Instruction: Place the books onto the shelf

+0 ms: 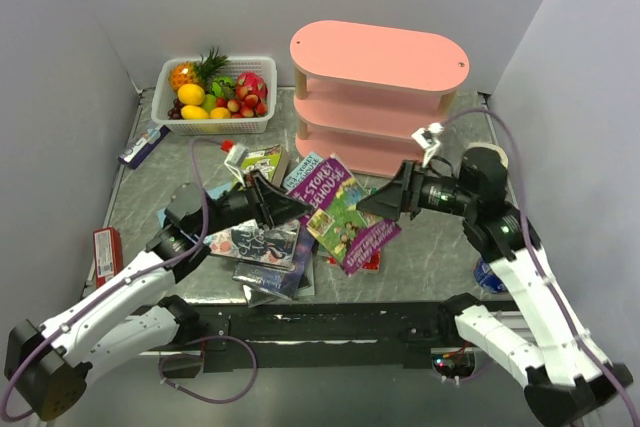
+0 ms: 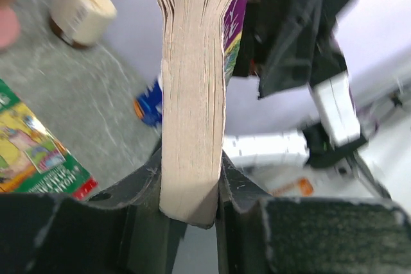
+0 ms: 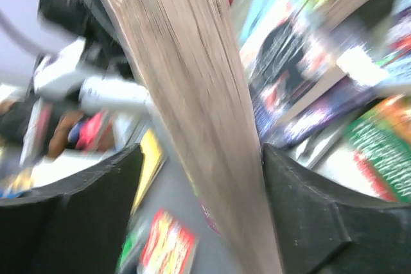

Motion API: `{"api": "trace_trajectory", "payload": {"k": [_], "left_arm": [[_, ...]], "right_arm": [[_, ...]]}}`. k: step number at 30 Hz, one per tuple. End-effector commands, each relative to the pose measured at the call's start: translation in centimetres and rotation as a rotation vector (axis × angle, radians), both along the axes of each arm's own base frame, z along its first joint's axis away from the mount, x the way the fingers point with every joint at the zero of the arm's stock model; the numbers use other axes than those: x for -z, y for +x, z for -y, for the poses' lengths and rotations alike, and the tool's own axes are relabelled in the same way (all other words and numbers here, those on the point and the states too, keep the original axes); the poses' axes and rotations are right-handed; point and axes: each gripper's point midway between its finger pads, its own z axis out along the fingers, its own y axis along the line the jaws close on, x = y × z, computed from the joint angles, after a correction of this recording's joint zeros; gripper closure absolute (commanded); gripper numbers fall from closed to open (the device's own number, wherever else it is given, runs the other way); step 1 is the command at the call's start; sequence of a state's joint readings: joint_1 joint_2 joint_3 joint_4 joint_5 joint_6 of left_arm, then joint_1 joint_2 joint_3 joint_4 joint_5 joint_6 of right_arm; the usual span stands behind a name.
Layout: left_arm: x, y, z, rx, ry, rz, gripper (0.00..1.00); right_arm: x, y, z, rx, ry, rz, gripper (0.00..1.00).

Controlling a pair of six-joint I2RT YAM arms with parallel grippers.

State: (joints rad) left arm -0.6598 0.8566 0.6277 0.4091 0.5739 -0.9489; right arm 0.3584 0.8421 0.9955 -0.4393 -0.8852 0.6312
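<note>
A purple Treehouse book [image 1: 345, 212] hangs in the air over the table's middle, between my two grippers. My left gripper [image 1: 290, 205] is shut on its left end; in the left wrist view the jaws press both sides of the book's page block [image 2: 192, 94]. My right gripper [image 1: 375, 205] is at the book's right end with its jaws apart. In the right wrist view the book [image 3: 192, 94] touches one finger and stands clear of the other. More books [image 1: 265, 247] lie piled on the table below. The pink shelf [image 1: 380, 57] stands at the back right.
A white fruit basket [image 1: 225, 127] sits at the back left. A blue-white carton [image 1: 145, 144] and a small red box [image 1: 105, 247] lie along the left edge. A small blue object [image 1: 487, 275] lies by the right arm.
</note>
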Motion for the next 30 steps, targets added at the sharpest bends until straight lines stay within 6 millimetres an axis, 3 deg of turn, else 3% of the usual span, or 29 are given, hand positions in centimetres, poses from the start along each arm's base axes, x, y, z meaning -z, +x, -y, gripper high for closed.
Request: {"api": "trace_trajectory", "payload": {"k": [1,3,4,6,7,9,15,21,25,27,28,29,30], "left_arm": [[-9.5,3.0,-3.6,-0.298,-0.22,0.103,0.99],[-11.4,3.9,-4.9,-0.387,-0.274,0.112,0.99],[-12.9,3.8,-5.5,-0.412,-0.308,0.132,0.99],[-14.8,4.3,-6.7,-0.48,-0.355,0.155,0.99],[-15.4,4.4,-6.9,-0.492,-0.366,0.165,0.99],[-16.8,4.4,-7.4,-0.512,-0.395,0.19,0.99],[-18.5,4.6,-7.8,-0.532,-0.447,0.208,0.99],[-21.5,3.5,-8.9,-0.542,-0.485,0.276,0.99],[-22.4,3.0,-9.1,-0.528,-0.51,0.293,0.99],[-22.3,2.9,-8.8,-0.509,-0.515,0.297,0.99],[-22.1,2.9,-8.6,-0.502,-0.515,0.294,0.99],[-22.1,2.9,-8.5,-0.496,-0.518,0.294,0.99],[-21.9,2.9,-8.4,-0.491,-0.524,0.293,0.99]], "right_arm": [[-4.9,1.9,2.7,0.298,0.064,0.169,0.08],[-6.4,1.6,3.2,0.345,0.142,0.202,0.01],[-5.7,1.8,3.1,0.351,0.157,0.192,0.01],[-7.0,1.0,3.1,0.343,0.249,0.221,0.01],[-6.2,1.2,2.9,0.338,0.261,0.197,0.01],[-6.7,0.9,2.3,0.292,0.322,0.173,0.01],[-5.6,2.3,1.5,0.29,0.372,0.093,0.01],[-4.7,2.4,4.3,0.472,0.325,0.165,0.01],[-3.1,2.1,3.2,0.403,0.367,0.103,0.01],[-4.2,1.4,2.2,0.314,0.447,0.09,0.01],[-3.1,2.1,1.7,0.301,0.453,0.047,0.01],[-4.9,1.7,1.6,0.262,0.53,0.066,0.01],[-4.6,1.6,1.3,0.235,0.552,0.047,0.01]]}}
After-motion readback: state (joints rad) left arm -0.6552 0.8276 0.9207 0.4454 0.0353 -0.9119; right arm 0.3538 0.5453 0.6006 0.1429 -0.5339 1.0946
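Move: The purple book hangs between both hands: its middle is some 8 cm right of the left hand and 1 cm back, about 4 cm left of the right hand and 2 cm back, a touch lower than each. From the left hand the pink shelf's middle lies roughly 24 cm ahead, 13 cm right and 6 cm lower; the light-blue book is 16 cm ahead, 3 cm right, and the green treehouse book 6 cm ahead, 11 cm right, both some 20 cm below. The purple book, still pinched by its edge in the left fingers, is carried up about 17 cm, also left and forward some 5 cm each, away from the right hand; the left hand swings 30 degrees counter-clockwise, its fingers tipping upward. The right fingers finish opening around the book's other side; that hand bobs up 5 cm, sinks most of the way back and turns some 20 degrees clockwise. ##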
